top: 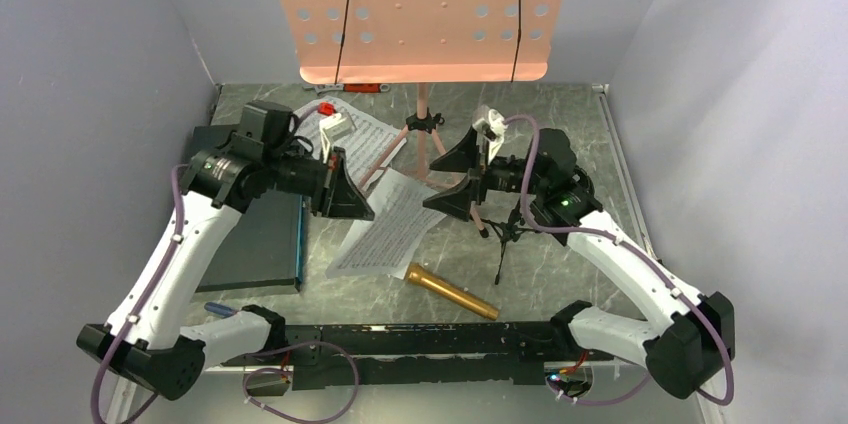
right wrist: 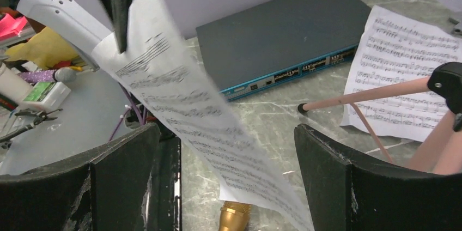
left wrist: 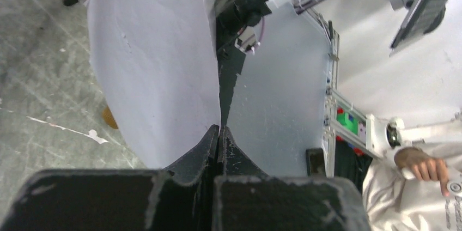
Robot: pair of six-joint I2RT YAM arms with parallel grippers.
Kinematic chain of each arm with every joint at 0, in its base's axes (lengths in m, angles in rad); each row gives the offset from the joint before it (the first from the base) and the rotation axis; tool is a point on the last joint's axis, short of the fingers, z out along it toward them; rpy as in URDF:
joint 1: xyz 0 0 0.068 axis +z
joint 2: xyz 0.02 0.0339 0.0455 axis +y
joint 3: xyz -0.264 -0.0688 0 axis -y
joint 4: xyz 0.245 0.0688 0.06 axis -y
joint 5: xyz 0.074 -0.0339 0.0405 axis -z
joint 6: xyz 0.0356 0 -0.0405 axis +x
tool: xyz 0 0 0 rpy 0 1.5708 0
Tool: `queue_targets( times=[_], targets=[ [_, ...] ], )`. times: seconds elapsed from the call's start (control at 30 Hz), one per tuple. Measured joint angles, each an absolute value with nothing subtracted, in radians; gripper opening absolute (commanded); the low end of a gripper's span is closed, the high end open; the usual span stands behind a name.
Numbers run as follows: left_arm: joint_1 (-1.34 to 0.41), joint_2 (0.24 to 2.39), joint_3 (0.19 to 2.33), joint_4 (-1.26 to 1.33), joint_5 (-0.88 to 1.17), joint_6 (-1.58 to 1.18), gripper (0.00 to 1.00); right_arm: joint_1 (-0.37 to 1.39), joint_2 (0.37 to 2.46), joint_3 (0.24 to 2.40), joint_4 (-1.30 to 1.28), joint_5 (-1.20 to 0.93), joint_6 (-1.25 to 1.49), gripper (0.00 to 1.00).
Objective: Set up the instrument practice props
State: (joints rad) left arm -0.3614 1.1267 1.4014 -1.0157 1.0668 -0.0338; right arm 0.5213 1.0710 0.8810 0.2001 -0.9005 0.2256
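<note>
The pink music stand [top: 420, 14] stands at the back on its tripod legs [top: 428, 134]. My left gripper [top: 345, 194] is shut on the edge of a white sheet-music page [top: 385, 224] and holds it tilted up off the table. In the left wrist view the jaws [left wrist: 219, 130] pinch that page [left wrist: 158, 78]. My right gripper [top: 465, 179] is open, and the lifted page [right wrist: 207, 127] hangs between its fingers [right wrist: 131, 154] without touching them. A second page [top: 365, 139] lies flat by the stand. The gold microphone [top: 450, 291] lies near the front. The small black mic stand [top: 505, 229] sits under my right arm.
A dark flat case [top: 250, 239] lies at the left under my left arm, its blue-edged front [right wrist: 283, 29] showing in the right wrist view. Grey walls close in the table on three sides. A red and silver tool [top: 335, 124] lies at the back by the stand.
</note>
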Motion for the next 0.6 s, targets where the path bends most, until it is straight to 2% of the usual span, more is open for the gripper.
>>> queue_targets(
  times=[0.2, 0.33, 0.5, 0.6],
  targets=[
    [-0.488, 1.196, 1.426, -1.061, 1.022, 0.029, 0.03, 0.561, 1.145, 0.901, 0.211, -0.923, 0.226, 0.99],
    [-0.523, 1.221, 1.427, -1.066, 0.976, 0.045, 0.03, 0.598, 1.190, 0.934, 0.210, -0.956, 0.218, 0.93],
    [-0.524, 1.201, 1.429, -1.032, 0.919, 0.040, 0.03, 0.636, 1.209, 0.950, 0.207, -1.008, 0.203, 0.69],
    [-0.524, 1.185, 1.431, -0.999, 0.900, 0.037, 0.03, 0.651, 1.209, 0.951, 0.202, -1.028, 0.195, 0.48]
  ],
)
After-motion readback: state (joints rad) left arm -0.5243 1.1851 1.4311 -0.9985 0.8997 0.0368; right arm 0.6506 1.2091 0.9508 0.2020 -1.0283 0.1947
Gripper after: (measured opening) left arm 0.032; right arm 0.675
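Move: The left gripper already pinches the sheet music, its middle some 4 cm to the right and 8 cm below; the open right gripper waits about 14 cm to the right and 6 cm ahead. From the right gripper, the sheet's middle lies about 10 cm left, 6 cm back and 8 cm below. The gold microphone is some 30 cm below it, 8 cm back and 1 cm right; the black mini tripod stands 14 cm right, 3 cm ahead, 28 cm below. Bring the open right gripper about 4 cm left, then swing it back some 3 cm as well, turning about 15 degrees counter-clockwise, so its fingers straddle the sheet's free edge; begin closing late, by roughly a third. Keep the left pinch, carrying the sheet right and down about 3 cm towards the right gripper, then easing up slightly. ##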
